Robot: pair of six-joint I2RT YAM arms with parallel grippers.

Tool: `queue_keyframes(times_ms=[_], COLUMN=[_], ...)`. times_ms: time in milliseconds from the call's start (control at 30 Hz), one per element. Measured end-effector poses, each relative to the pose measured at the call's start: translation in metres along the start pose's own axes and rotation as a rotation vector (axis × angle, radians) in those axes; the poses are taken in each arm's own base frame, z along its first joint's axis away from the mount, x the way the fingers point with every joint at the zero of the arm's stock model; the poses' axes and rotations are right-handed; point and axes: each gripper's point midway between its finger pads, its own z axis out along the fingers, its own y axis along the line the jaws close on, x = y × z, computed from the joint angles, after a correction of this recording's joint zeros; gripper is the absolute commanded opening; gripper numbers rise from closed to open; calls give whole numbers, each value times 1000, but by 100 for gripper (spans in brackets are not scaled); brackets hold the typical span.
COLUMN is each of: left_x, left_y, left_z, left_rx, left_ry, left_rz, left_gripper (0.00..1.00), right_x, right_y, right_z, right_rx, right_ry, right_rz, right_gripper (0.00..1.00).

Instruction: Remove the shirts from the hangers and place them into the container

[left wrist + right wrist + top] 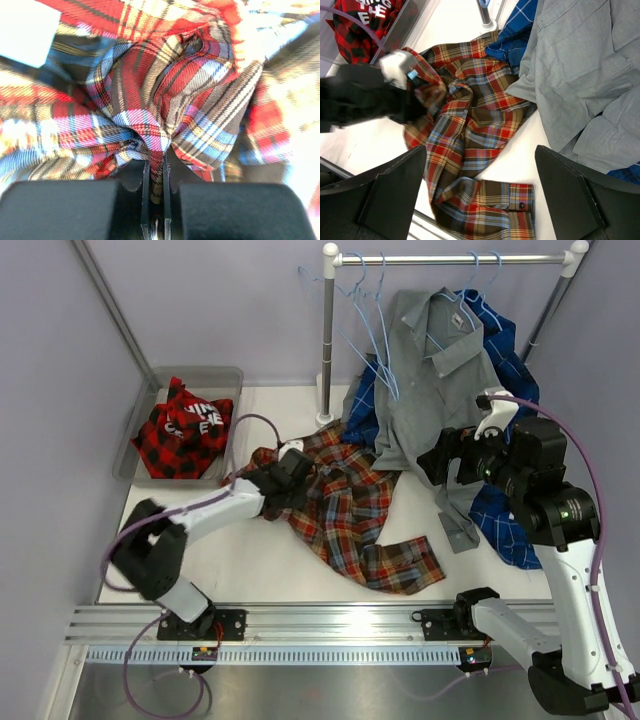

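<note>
An orange-red-blue plaid shirt [350, 510] lies spread on the white table, off any hanger. My left gripper [290, 475] is shut on a bunched fold of it [165, 90], and cloth is pinched between the jaws [156, 165]. My right gripper [440, 460] hangs open above the table to the right, nothing between its fingers [480, 170]. A grey shirt [440, 380] hangs from the rail on a hanger, with a blue plaid shirt [505, 350] behind it. A red-black plaid shirt [185, 430] lies in the container [215, 375] at the back left. Empty light-blue hangers [365, 320] dangle from the rail.
The white rack post [327, 340] stands at the back centre, holding the rail [450, 258] that runs to the right. The grey shirt's tail and the blue plaid shirt's hem drape onto the table at the right. A metal mounting rail [330, 625] runs along the near edge.
</note>
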Motion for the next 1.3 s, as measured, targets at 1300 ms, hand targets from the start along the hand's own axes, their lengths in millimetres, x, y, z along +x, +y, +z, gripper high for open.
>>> queue_keyframes(times_ms=[1300], left_x=[-394], left_y=[207], left_z=[-489], left_rx=[-399], left_ry=[-1317], left_rz=[-175], left_gripper=[0], right_x=[9], right_y=[19], right_z=[-14], right_rx=[-91], right_ry=[-11], right_rz=[25], right_gripper=[100])
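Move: The left hand, about 4 cm above the table, has the plaid shirt pinched. The container's middle lies roughly 27 cm to its left and 16 cm ahead at about its own height, with the red-and-black shirt already inside at much the same spot. The rack foot stands about 16 cm ahead of the left hand and 5 cm to its right. From the right hand, the container is some 55 cm left, 22 cm ahead and 31 cm below. Keeping its shut pinch on the bunched plaid shirt, the left hand whips it steeply up off the table, then swings left while still climbing, about 60 cm up and nearly 30 cm across in all, and ends high on the container's side of the table. On the way the wrist tips up by some 70 degrees, so fingers that pointed down and forward finish roughly level, also turning counter-clockwise, with the cloth hanging from them over the container. ##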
